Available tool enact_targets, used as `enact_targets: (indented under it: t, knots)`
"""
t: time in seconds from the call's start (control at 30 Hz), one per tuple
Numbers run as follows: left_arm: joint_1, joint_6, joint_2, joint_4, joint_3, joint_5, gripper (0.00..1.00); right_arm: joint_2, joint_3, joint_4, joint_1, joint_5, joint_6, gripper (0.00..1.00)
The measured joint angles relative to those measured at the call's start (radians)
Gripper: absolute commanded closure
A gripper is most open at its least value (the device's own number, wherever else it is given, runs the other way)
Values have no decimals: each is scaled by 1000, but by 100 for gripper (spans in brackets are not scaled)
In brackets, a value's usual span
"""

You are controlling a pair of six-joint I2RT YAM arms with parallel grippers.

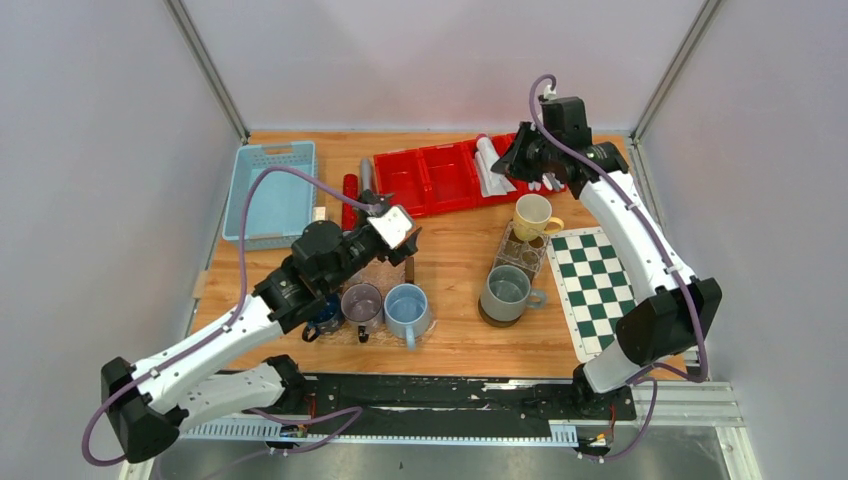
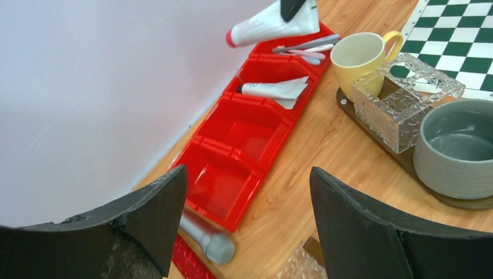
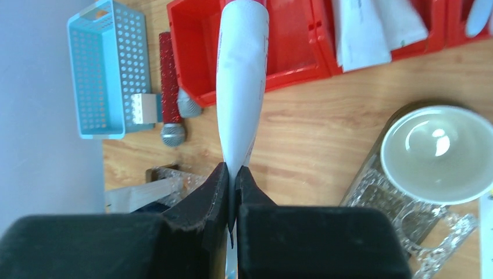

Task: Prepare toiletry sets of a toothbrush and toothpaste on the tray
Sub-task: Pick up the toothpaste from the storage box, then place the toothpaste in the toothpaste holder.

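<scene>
My right gripper [image 3: 232, 174] is shut on the flat tail of a white toothpaste [image 3: 241, 75] tube, which hangs above the red tray [image 3: 290, 64]. From the left wrist, the held tube [image 2: 273, 23] shows a red cap pointing left. More toothpaste [image 2: 276, 90] lies in one tray compartment, and toothbrushes [image 2: 305, 49] lie in the far end compartment. The two nearer compartments [image 2: 232, 157] hold nothing. My left gripper [image 2: 249, 180] is open and holds nothing, high over the table near the tray's left end. From above, the right gripper [image 1: 515, 160] is over the tray's right part [image 1: 430, 180].
A blue basket [image 1: 272, 192] stands at the back left. A red cylinder [image 3: 170, 70] and a grey one [image 2: 206, 241] lie between it and the tray. A yellow mug [image 1: 533, 216], glass box [image 2: 401, 99], grey mug [image 1: 507, 292] and chessboard [image 1: 595, 285] are right. Purple [image 1: 361, 303] and blue [image 1: 407, 310] mugs sit near.
</scene>
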State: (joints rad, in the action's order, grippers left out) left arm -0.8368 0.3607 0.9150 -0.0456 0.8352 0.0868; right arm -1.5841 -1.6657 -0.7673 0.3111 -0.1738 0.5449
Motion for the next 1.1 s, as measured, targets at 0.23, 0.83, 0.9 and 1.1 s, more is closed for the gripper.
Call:
enact_targets:
  t: [0.23,0.83,0.9,1.1]
  knots:
    - [-74,135,104,-201,-69,-60,14,55,84,0,0,-93,173,100]
    - [-129,279,386,-637,-113,-194,38,174,272,40,17,-229,450,100]
    - [-131,279,415,-660,-111,-195,39,183,280,42,23,-232,466,100]
    - [-132,279,489,-727,-90,-180,47,198,298,55,45,-238,498,100]
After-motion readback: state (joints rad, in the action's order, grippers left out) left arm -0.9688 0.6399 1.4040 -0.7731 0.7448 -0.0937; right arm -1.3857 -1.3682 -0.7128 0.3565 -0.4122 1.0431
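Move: The right gripper holds the red-capped toothpaste; the tube lies about 16 cm ahead of the open, empty left gripper, 18 cm to its right and a few centimetres lower. From the right hand the tube's middle is some 3 cm ahead, 3 left and 3 below, and the left gripper, where it is taken, 13 cm back and 21 left. The yellow mug stands 6 cm back, 8 right and 14 below; the other toothpaste 10 cm ahead, 1 right, 17 below. The left hand sweeps about 13 cm to the right and sinks some 5 cm towards the held toothpaste, its fingers swinging clockwise and tipping up on the way, then partly closing near the tube, though a touch can't be made out. The right hand keeps its pinch on the tube and brings it back about 8 cm and 4 to the left to meet the left gripper, rolling and tilting some 30 degrees so that the cap end swings round to the left. ##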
